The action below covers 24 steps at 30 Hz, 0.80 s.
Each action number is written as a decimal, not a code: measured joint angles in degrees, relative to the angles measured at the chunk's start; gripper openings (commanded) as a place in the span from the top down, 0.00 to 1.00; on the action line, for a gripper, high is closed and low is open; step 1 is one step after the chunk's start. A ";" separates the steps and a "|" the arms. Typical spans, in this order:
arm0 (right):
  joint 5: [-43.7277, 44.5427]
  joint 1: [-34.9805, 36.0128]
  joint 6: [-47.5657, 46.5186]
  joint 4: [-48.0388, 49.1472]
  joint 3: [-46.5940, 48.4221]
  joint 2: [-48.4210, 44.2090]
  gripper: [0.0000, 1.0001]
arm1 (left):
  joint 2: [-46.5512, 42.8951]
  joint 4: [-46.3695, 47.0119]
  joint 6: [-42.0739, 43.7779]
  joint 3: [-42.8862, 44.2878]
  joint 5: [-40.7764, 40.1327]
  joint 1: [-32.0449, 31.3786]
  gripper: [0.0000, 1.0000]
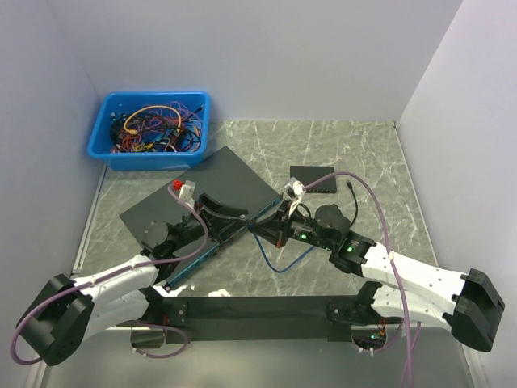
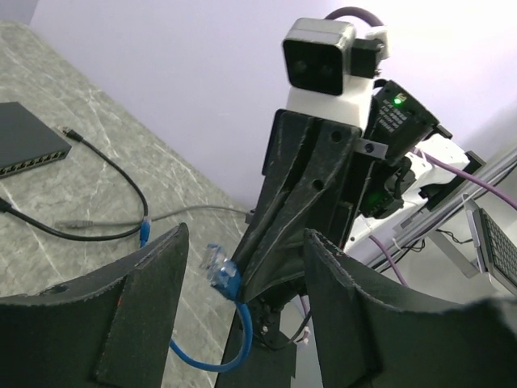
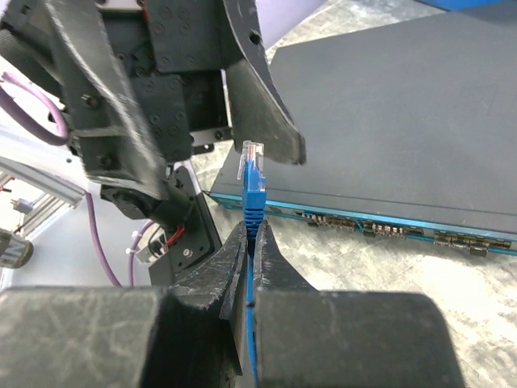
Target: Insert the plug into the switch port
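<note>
A blue cable ends in a clear plug (image 3: pixel 253 170). My right gripper (image 3: pixel 252 230) is shut on the blue boot just behind it, so the plug sticks out past the fingertips. The big black switch (image 3: pixel 404 113) lies beyond, its row of ports (image 3: pixel 388 227) running along a blue front edge. My left gripper (image 2: pixel 242 267) is open, and its fingers (image 2: pixel 121 323) straddle the plug (image 2: pixel 218 267) without touching it. From above, both grippers (image 1: pixel 242 220) (image 1: pixel 268 230) meet at the switch's (image 1: pixel 202 194) near right corner.
A smaller black switch (image 1: pixel 313 179) lies behind the right arm, with grey and black cables near it. A blue bin (image 1: pixel 149 129) of tangled cables stands at the back left. The blue cable's slack (image 1: pixel 283 263) loops on the marble table.
</note>
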 measured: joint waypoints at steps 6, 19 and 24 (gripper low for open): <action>0.00 0.00 0.09 0.02 0.00 -0.94 1.00 | -1.07 -2.64 0.52 0.35 -1.07 -0.42 0.54; 2.40 0.79 -0.02 -1.99 0.55 -2.91 0.50 | -1.75 -14.05 1.42 6.34 -6.36 -3.34 0.99; 12.04 3.72 -2.62 -11.58 6.12 -5.53 0.42 | -3.23 -29.99 0.26 14.05 -14.34 -5.20 1.00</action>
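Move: Just off the left fingertips is the blue plug, about 1 cm ahead, 1 cm to the right of and 1 cm below the left hand point. The plug stands out some 3 cm to the left and 1 cm forward of the right fingers, which already hold its cable. From the left hand, the large dark case's middle is roughly 12 cm ahead, 12 cm left and 23 cm down; the small black box is about 23 cm ahead, 24 cm right and 25 cm down. Closing almost in place, the left fingers shut on the blue plug while the right hand still holds the cable and lifts it about 1 cm. Then the right fingers open and let go, that hand rising a further 2.5 cm and drawing off to the right, as the left hand carries the plug about 3 cm forward and a little up, its wrist turning some 15 degrees. ##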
